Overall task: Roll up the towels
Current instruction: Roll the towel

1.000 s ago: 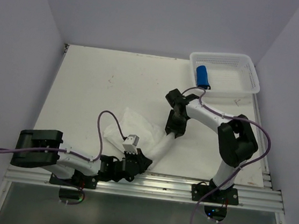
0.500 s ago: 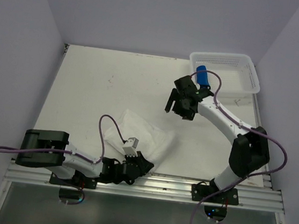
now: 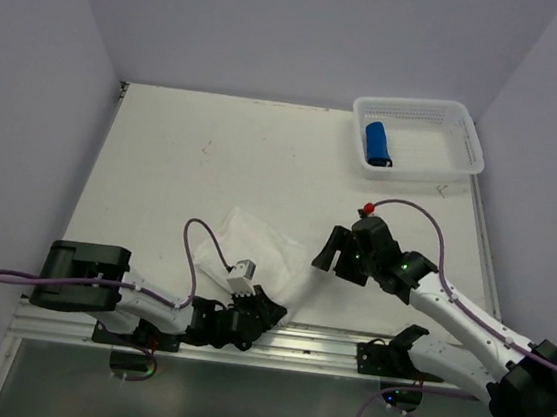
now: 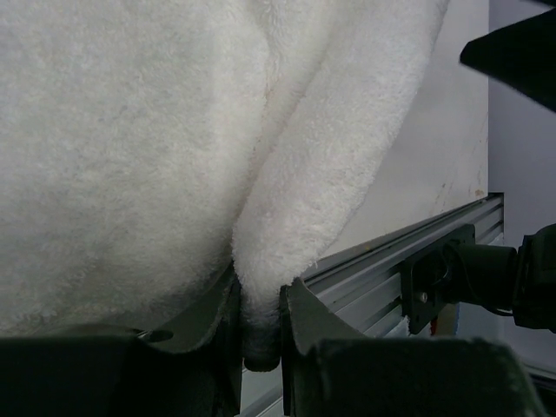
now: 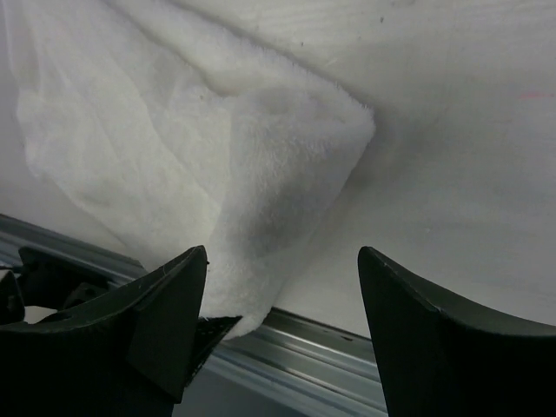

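The white towel point(image 3: 259, 247) lies crumpled near the table's front edge, and it fills the left wrist view point(image 4: 174, 130). My left gripper point(image 3: 265, 313) is low at the towel's near edge, and its jaws point(image 4: 259, 300) are shut on a fold of the towel. My right gripper point(image 3: 326, 254) hovers just right of the towel's right edge, open with nothing between its fingers point(image 5: 282, 261). The right wrist view shows the towel's folded corner point(image 5: 200, 139) ahead of its left finger. The blue towel point(image 3: 377, 142) lies rolled inside the basket.
The white perforated basket point(image 3: 467, 140) stands at the back right corner. An aluminium rail point(image 3: 344, 342) runs along the near table edge, right under the towel's edge point(image 5: 304, 347) point(image 4: 391, 252). Walls close in the left, right and back.
My right gripper let go of the white towel's right edge, lifted toward the basket, then came back beside the towel with jaws open. The towel's edge stayed folded. The left gripper kept its hold.
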Available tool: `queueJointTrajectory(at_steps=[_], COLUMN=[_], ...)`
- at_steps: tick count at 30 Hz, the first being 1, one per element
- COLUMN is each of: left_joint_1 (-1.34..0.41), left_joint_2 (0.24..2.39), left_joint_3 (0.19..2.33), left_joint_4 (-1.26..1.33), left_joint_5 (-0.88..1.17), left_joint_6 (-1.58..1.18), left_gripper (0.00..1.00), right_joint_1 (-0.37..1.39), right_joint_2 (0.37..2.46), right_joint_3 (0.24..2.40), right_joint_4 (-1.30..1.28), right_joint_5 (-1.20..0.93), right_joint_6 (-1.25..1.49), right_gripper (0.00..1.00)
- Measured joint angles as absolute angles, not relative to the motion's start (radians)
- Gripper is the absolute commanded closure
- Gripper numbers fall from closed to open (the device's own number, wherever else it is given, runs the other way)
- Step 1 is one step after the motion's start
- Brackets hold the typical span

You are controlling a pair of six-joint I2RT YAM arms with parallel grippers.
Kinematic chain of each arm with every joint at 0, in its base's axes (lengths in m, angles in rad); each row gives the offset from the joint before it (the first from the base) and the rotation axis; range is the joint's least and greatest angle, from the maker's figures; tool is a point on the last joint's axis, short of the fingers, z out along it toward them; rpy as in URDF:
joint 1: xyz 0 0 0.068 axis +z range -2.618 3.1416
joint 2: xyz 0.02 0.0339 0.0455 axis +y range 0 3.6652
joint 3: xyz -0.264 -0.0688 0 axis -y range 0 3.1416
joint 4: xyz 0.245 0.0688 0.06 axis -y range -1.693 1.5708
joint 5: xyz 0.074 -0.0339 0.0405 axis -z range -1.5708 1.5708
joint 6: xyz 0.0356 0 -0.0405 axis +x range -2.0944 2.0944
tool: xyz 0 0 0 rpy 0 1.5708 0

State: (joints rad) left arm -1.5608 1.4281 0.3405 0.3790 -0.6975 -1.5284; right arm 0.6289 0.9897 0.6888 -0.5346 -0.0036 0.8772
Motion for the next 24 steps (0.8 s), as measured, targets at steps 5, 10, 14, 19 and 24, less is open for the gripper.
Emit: queueJointTrajectory(at_steps=[5, 10, 14, 19, 24], left_joint_1=[-1.585, -1.617, -1.64, -1.653, -1.657], left_joint_2=[1.431, 1.431, 1.431, 1.431, 1.435], left_joint_3=[0.358, 0.363, 0.365, 0.369, 0.375], left_joint_4=[0.34, 0.309, 0.289, 0.269, 0.258], left_joint_5=[-0.723, -0.752, -0.775, -0.791, -0.799], left_joint_6=[-1.553, -1.581, -1.611, -1.635, -1.642], left_gripper=[1.0, 1.0, 1.0, 1.0, 1.0], right_joint_1=[0.757, 0.808, 0.818, 0.818, 0.818], right_joint_2=[0.995, 0.984, 0.896, 0.747, 0.694], right_joint_3=[0.567, 0.467, 0.385, 0.36, 0.348], right_joint_4=[-0.423, -0.288, -0.246, -0.253, -0.251], right_joint_5=[-0.03, -0.04, -0.036, -0.004, 0.014], right_joint_6=[0.936, 0.992, 1.029, 1.032, 1.035], right_gripper=[0.25, 0.25, 0.25, 0.25, 0.38])
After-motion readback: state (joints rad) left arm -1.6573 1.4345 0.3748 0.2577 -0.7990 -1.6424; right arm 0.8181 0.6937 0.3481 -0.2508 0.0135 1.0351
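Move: The towel's folded right side has its middle about 5 cm back and 8 cm left of the open right hand, some 9 cm below. From that hand, the flat part of the towel is level with it and about 19 cm left, the left gripper is some 12 cm back and 13 cm left, and the table's near edge is about 13 cm straight back. From the left hand, the folded side's middle is about 8 cm ahead and 4 cm right. Back and down, about 5 cm each way, and a little left, the open right hand swings beside the towel's folded right edge, then lifts again by some 3 cm. The wrist rolls about 15 degrees, its left side rising, and the fingers stay wide. The left hand keeps its pinch on the towel's near end and draws it back about 1.5 cm. ##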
